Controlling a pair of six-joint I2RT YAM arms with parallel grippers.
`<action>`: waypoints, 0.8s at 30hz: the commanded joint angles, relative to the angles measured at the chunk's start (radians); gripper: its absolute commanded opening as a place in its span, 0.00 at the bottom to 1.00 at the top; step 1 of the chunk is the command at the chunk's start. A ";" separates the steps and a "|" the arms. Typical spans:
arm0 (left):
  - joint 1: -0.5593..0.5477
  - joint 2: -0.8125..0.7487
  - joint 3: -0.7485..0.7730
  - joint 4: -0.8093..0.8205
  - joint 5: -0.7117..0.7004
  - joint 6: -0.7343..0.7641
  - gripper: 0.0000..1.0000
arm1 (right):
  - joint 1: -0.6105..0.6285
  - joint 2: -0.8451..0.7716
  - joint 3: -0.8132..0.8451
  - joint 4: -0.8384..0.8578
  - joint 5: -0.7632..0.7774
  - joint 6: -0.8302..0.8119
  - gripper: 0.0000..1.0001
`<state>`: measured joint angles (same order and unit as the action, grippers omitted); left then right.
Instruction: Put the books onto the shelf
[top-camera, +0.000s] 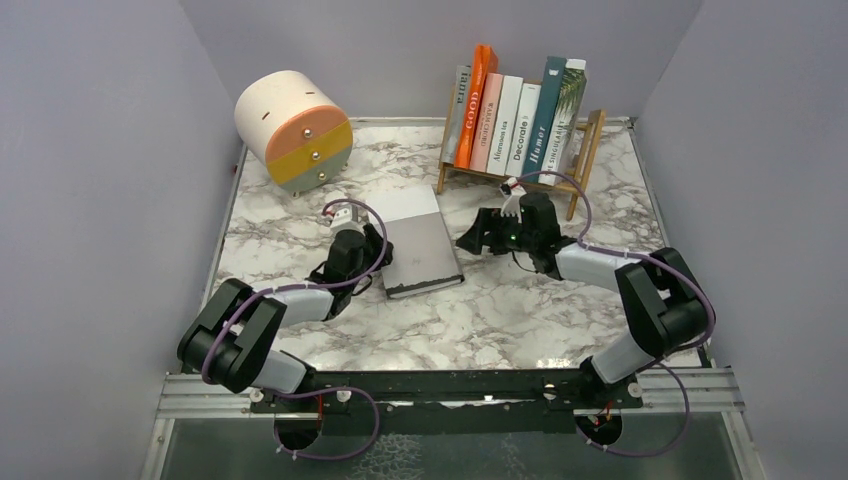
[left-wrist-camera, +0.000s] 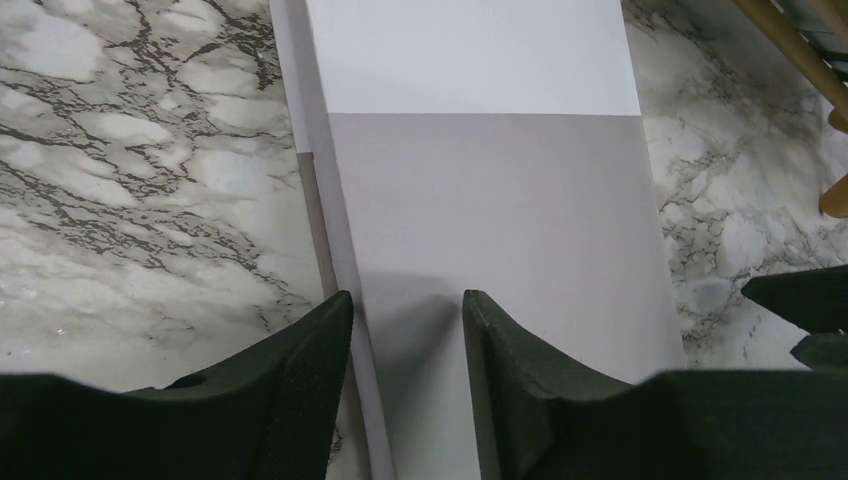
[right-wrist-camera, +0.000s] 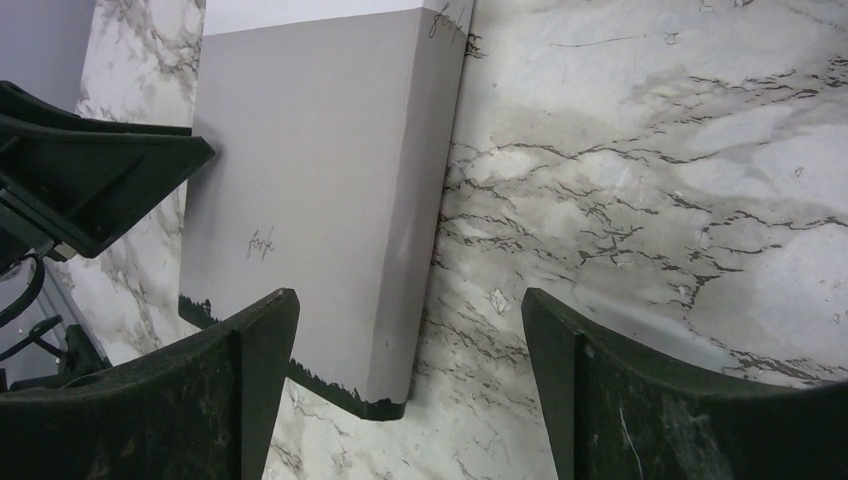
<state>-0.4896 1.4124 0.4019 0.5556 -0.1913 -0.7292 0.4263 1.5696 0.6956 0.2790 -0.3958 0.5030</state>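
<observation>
A grey book (top-camera: 420, 250) lies flat on the marble table, apart from the shelf (top-camera: 587, 150). My left gripper (top-camera: 378, 262) is at its left long edge. In the left wrist view the gripper (left-wrist-camera: 408, 340) is partly closed, one finger (left-wrist-camera: 310, 380) beside the book's edge and the other over the grey cover (left-wrist-camera: 490, 200); a gap still shows between them. My right gripper (top-camera: 470, 240) hangs wide open to the right of the book. In the right wrist view it (right-wrist-camera: 410, 330) straddles the book's corner (right-wrist-camera: 310, 180). Several books (top-camera: 510, 120) stand in the shelf.
A round cream, orange and yellow drawer drum (top-camera: 295, 130) sits at the back left. Grey walls close in the table on three sides. The shelf's wooden rails (left-wrist-camera: 790, 40) show at the top right of the left wrist view.
</observation>
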 joint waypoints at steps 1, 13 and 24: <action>0.018 0.003 -0.042 0.142 0.064 0.009 0.32 | 0.006 0.035 -0.010 0.075 -0.028 0.015 0.80; 0.042 -0.009 -0.109 0.307 0.119 0.007 0.00 | 0.006 0.101 0.024 0.082 -0.031 0.017 0.80; 0.045 0.010 -0.237 0.614 0.112 0.051 0.00 | 0.003 0.186 0.047 0.167 -0.148 0.095 0.84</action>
<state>-0.4526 1.4086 0.2005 0.9573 -0.0975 -0.7155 0.4263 1.7153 0.7208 0.3485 -0.4492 0.5510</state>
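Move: The last book lies flat between the hands. Its middle is about 6 cm to the left hand's right, 3 cm ahead and 3 cm below, and its left edge is between that hand's half-closed fingers. From the right hand, the book's middle is about 10 cm to the left, level fore and aft, and 5 cm below. The filled shelf's middle is roughly 18 cm ahead of the right hand and 11 cm to its right, some 5 cm higher. The left fingers close from half open to fully shut at the book's upper left edge, seeming to catch the cover's rim, while that hand rises about 1 cm, then draws back 1.5 cm as its fingertips tip up some 10 degrees. The right hand, fingers kept wide open, sinks about 3 cm beside the book's right edge and eases 1 cm left towards the book at the end, its fingertips tilting slightly down. ##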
